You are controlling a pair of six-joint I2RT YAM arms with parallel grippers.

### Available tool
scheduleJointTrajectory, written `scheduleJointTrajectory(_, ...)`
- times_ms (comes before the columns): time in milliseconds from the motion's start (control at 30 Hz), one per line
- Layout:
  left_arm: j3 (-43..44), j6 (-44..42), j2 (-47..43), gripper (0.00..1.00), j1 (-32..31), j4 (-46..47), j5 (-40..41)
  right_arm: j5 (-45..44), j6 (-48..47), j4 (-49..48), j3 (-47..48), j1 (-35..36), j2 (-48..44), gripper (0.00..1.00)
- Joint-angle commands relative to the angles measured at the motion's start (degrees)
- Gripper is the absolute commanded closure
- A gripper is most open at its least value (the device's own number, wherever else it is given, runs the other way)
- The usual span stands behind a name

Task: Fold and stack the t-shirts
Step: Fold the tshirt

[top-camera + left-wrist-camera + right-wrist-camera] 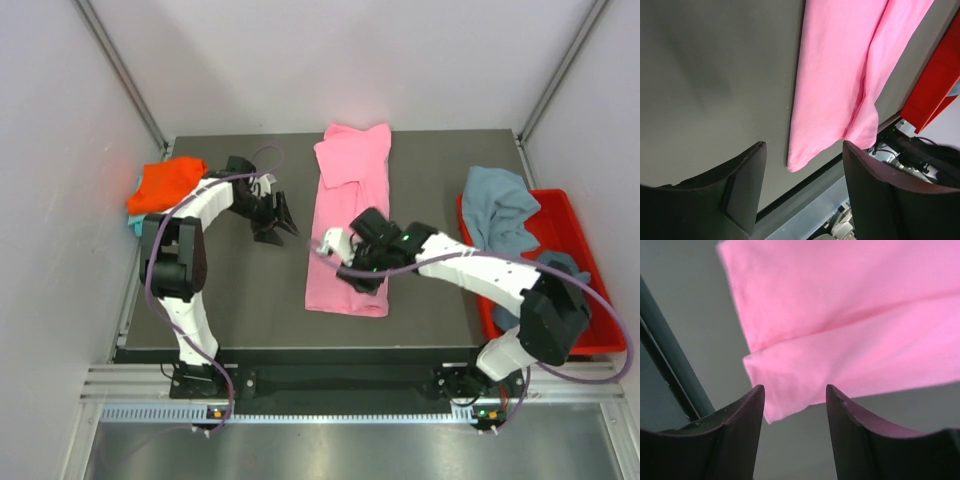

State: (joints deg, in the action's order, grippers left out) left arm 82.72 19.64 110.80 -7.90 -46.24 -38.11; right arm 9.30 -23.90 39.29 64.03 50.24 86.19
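A large pink t-shirt [350, 215], folded into a long strip, lies down the middle of the table [240, 300]. My right gripper [358, 272] hovers over its near end, open, with nothing between the fingers. In the right wrist view the pink t-shirt's [850, 315] near corner sits just ahead of the right gripper [795, 390]. My left gripper [275, 225] stands open over bare table left of the strip. The left wrist view shows the left gripper [804, 147] empty, with the pink t-shirt [840, 75] beyond. An orange t-shirt [165, 185] lies at the far left on a teal one [135, 225].
A red bin [590, 330] stands off the table's right edge, with a grey-blue t-shirt [500, 210] draped over its rim and a darker one [560, 268] inside. The red bin [935, 85] also shows in the left wrist view. White walls enclose three sides.
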Motion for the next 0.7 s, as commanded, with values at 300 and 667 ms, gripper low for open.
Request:
scheduleJointTrajectory(300, -12.66, 6.11, -5.33, 0.34, 0.26, 7.74, -6.72, 41.4, 50.41, -20.81, -18.39, -40.12, -0.24, 0.51)
scheduleJointTrajectory(667, -12.76, 3.74, -4.72, 0.34, -3.08, 6.25, -2.94, 48.1, 60.11, -28.92, -31.6, -41.01, -0.33, 0.52)
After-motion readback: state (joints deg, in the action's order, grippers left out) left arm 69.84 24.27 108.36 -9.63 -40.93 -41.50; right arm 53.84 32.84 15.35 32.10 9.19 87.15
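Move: Behind and to the right of the right hand, the pink t-shirt's near-right corner lies about 6 cm back, 7 cm right and 9 cm below; its near-left corner is some 6 cm back and 10 cm left. The red bin's middle is roughly 40 cm right of that hand and 1 cm ahead. For the left hand, the near-left corner sits about 14 cm back, 4 cm right and 9 cm down; the folded orange shirt is 10 cm ahead, 24 cm left. Swinging quickly off the shirt, the empty right hand arcs forward and right, each some 9 cm, then curls back and down about 10 cm to just outside the near-right corner, turning clockwise until its half-open fingers point left and flatter at the shirt. The left hand, open, draws back 5 cm and sinks 3 cm towards the near-left corner. ##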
